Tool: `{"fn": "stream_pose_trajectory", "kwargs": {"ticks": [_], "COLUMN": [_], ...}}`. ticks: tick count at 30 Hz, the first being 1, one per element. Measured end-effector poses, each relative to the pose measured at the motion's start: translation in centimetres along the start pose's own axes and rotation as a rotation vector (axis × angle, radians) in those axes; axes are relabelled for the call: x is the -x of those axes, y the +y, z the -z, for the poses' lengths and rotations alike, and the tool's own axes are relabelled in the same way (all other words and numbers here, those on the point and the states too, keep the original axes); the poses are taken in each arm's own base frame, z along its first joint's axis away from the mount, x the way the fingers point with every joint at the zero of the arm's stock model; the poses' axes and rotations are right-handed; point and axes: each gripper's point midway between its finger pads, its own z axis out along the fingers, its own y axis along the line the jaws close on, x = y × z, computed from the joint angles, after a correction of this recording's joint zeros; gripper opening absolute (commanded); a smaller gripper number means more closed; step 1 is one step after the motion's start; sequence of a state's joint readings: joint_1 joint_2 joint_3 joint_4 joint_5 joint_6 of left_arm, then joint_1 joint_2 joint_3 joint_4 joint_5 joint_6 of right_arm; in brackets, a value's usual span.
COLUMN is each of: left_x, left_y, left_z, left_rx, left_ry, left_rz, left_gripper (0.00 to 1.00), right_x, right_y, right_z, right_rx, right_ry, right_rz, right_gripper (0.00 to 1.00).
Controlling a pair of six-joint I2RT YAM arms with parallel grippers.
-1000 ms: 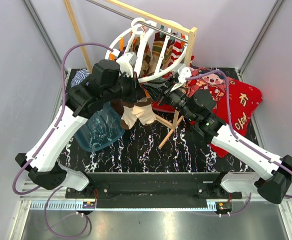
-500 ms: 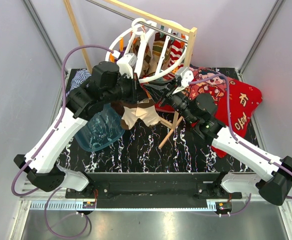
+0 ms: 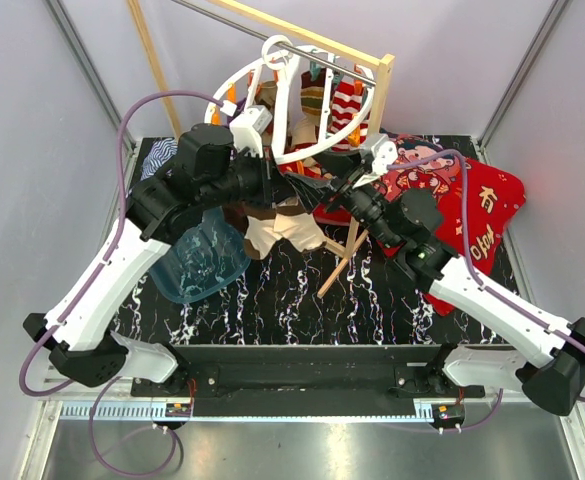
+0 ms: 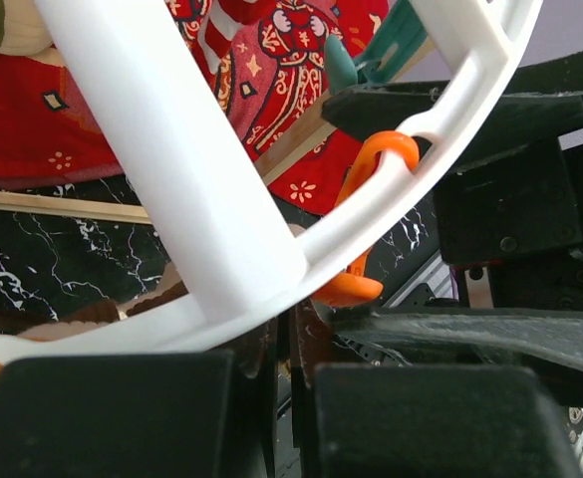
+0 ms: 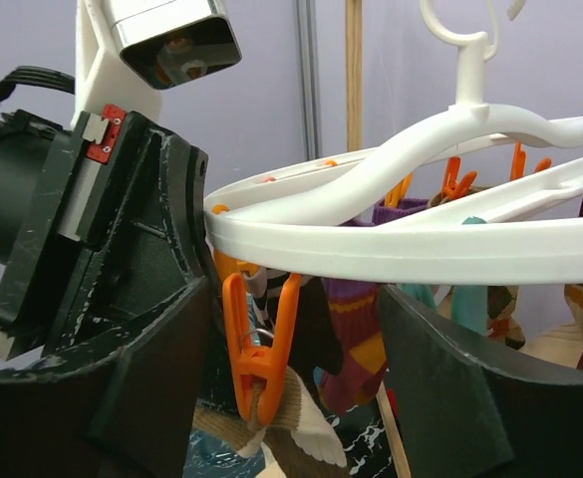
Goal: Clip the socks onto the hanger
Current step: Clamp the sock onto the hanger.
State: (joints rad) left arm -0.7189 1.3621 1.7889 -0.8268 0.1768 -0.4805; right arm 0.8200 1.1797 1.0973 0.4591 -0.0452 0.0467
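The white round hanger [image 3: 302, 95] hangs from the wooden frame, with several socks [image 3: 344, 100] clipped along its far side. A brown-and-cream sock [image 3: 277, 228] dangles under its near rim. In the right wrist view an orange clip [image 5: 256, 349] is closed on this sock's [image 5: 306, 423] top edge. My right gripper [image 5: 296, 388] stands open, one finger on each side of the clip and neither touching it. My left gripper [image 3: 284, 190] sits just under the ring [image 4: 171, 169], beside an orange clip [image 4: 366, 199]. It is shut on the sock's brown edge [image 4: 316, 344].
A red cartoon-print blanket [image 3: 472, 210] covers the right back of the table. A clear blue tub [image 3: 202, 260] lies under the left arm, with a blue-white striped cloth [image 3: 162, 155] behind it. A leg of the wooden frame [image 3: 344, 255] slants down between the arms.
My right gripper has opened and let go of the orange clip, which now pinches the sock. The hanger has tipped slightly. The left gripper stays shut on the sock.
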Motion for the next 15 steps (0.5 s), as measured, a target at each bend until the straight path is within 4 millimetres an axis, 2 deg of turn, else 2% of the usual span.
{"fn": "stream_pose_trajectory", "kwargs": {"ticks": [2, 3, 5, 6, 9, 15], "left_x": [0.2, 0.5, 0.8, 1.0, 1.1, 1.9], "left_y": [-0.1, -0.2, -0.4, -0.5, -0.4, -0.6], "left_z": [0.2, 0.2, 0.2, 0.2, 0.6, 3.2], "left_rx": [-0.003, -0.009, -0.016, -0.018, -0.018, -0.021], "left_ry": [-0.010, -0.021, -0.034, -0.040, -0.054, -0.124], "left_rz": [-0.001, -0.003, -0.004, -0.003, -0.005, -0.014], "left_gripper": [0.13, 0.20, 0.28, 0.36, 0.47, 0.63], "right_x": [0.5, 0.6, 0.8, 1.0, 1.4, 3.7], "right_y": [0.1, 0.3, 0.7, 0.8, 0.8, 0.8], "right_z": [0.3, 0.4, 0.7, 0.9, 1.8, 4.6], "right_rx": [0.004, 0.011, 0.028, 0.031, 0.030, 0.012], "right_ry": [-0.009, -0.010, -0.008, -0.008, -0.006, -0.030], "right_rz": [-0.002, -0.002, -0.005, -0.004, -0.002, 0.018], "right_gripper": [0.85, 0.87, 0.91, 0.92, 0.94, 0.97]}}
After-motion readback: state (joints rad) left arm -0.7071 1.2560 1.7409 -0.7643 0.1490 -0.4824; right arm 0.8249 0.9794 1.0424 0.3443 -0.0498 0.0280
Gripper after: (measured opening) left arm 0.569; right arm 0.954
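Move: The orange clip gripping the sock's cuff sits roughly 2 cm to my left hand's right and 2 cm above it, where my shut fingers still pinch the cuff. From my right hand, already well open around the clip, it is about 1 cm ahead and 2 cm left, level. The second orange clip is some 5 cm left of it and 1 cm farther out; the teal clip is about 4 cm beyond and 3 cm right of it. I let go of the cuff: my left fingers spread to over half open as the hand rises about 3 cm, then eases left and slightly back, away from the clip. Meanwhile my right hand, opening the rest of the way, draws off the clip, back and to the right by some 5–6 cm and a little up, speeding up as it leaves. ##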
